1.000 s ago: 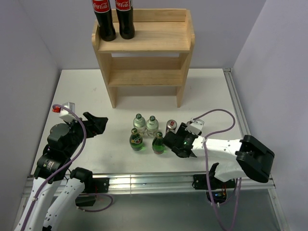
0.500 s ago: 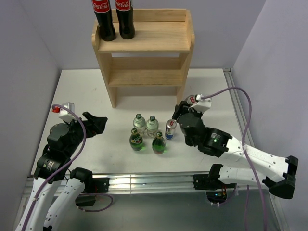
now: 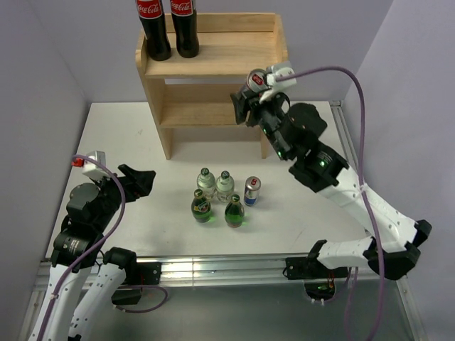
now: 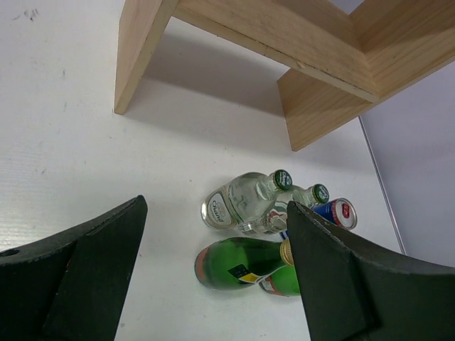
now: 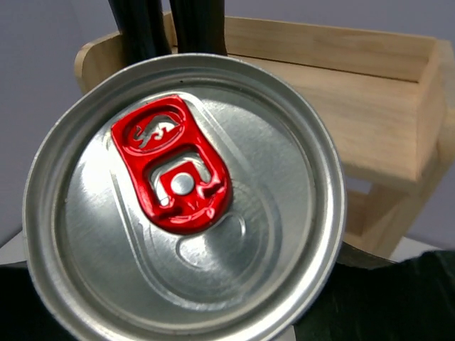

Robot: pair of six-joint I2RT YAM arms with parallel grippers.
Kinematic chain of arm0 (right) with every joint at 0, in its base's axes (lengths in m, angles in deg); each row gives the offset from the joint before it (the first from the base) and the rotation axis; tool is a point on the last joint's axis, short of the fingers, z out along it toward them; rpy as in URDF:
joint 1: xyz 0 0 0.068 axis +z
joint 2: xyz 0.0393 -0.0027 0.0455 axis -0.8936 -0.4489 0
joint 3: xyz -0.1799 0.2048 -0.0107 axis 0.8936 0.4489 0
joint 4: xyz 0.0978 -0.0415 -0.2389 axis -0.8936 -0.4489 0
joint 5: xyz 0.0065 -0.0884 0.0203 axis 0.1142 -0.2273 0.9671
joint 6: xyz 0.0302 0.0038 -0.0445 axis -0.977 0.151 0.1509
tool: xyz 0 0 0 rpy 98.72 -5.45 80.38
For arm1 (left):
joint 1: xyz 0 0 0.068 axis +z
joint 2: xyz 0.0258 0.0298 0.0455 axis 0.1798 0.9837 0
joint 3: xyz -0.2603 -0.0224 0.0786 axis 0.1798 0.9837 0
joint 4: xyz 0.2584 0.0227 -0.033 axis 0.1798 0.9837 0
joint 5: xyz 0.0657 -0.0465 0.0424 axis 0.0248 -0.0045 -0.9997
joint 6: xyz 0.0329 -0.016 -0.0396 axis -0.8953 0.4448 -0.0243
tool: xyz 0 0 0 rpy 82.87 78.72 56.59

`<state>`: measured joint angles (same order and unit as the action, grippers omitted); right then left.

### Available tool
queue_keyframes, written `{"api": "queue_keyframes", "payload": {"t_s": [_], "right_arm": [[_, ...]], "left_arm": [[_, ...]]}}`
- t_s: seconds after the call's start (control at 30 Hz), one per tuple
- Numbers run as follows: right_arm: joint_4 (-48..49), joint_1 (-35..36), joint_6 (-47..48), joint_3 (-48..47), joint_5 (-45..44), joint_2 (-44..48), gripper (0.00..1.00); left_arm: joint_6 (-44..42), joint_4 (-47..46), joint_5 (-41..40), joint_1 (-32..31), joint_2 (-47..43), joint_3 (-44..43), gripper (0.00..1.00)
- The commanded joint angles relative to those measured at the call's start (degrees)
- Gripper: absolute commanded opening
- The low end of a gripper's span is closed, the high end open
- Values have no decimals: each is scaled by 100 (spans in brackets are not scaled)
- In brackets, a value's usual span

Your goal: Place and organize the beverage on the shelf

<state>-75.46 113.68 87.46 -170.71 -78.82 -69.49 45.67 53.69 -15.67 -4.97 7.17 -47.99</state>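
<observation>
My right gripper is shut on a slim can and holds it in the air at the front right of the wooden shelf, about level with the top tier. The can's silver lid with its red tab fills the right wrist view, with the shelf behind it. On the table stand two clear bottles, two green bottles and another can. My left gripper is open, low at the left, with nothing between its fingers.
Two tall cola bottles stand at the left of the shelf's top tier. The shelf's lower tier holds nothing. A metal rail runs along the table's near edge, and walls close in on both sides.
The right arm has lifted the can from beside the table group up and back to the shelf's front right corner. The left arm has barely moved.
</observation>
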Motion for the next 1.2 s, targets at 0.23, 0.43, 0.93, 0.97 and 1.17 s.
{"api": "queue_keyframes", "payload": {"t_s": [0.23,0.43,0.93,0.97,1.17], "right_arm": [[-537,-1088,630,-3351,1165,-2168,0],[-1276,-1589,577,-5269,1087,-3373,0],[-1865,-2222,-29,-4910,937,-3366,0],[-1926,-2283,-82,-4901,972,-3357,0],[-2277,-2416,-285,-4892,1060,-3479,0]], "left_arm": [[-130,-222,138,92,-94,17,86],[-130,-222,129,92,-137,17,92],[-121,-213,94,162,-217,17,90],[-112,-213,85,162,-225,17,90],[-103,-204,59,162,-261,26,90]]}}
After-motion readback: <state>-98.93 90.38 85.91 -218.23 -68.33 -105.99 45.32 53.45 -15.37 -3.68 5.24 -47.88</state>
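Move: The right hand already grips the can upright in the air in front of the shelf. Its free spot at the right end of the top board lies about 18 cm ahead, 4 cm right and some 8 cm lower. The shelf's right side panel is roughly 5 cm right of that spot. The two cola bottles stand level with it in depth, about 22 and 31 cm to its left. From the left hand the spot is some 27 cm ahead, 34 cm right and 13 cm higher. The right arm carries the can forward about 18 cm over the top board, rising some 6 cm with a slight swing left at first. As the reach eases off, it bears right about 7 cm towards the shelf's right end and sinks back those same 6 cm, the wrist tipping down about 10 degrees and turning a little clockwise while the fingers keep their hold. ##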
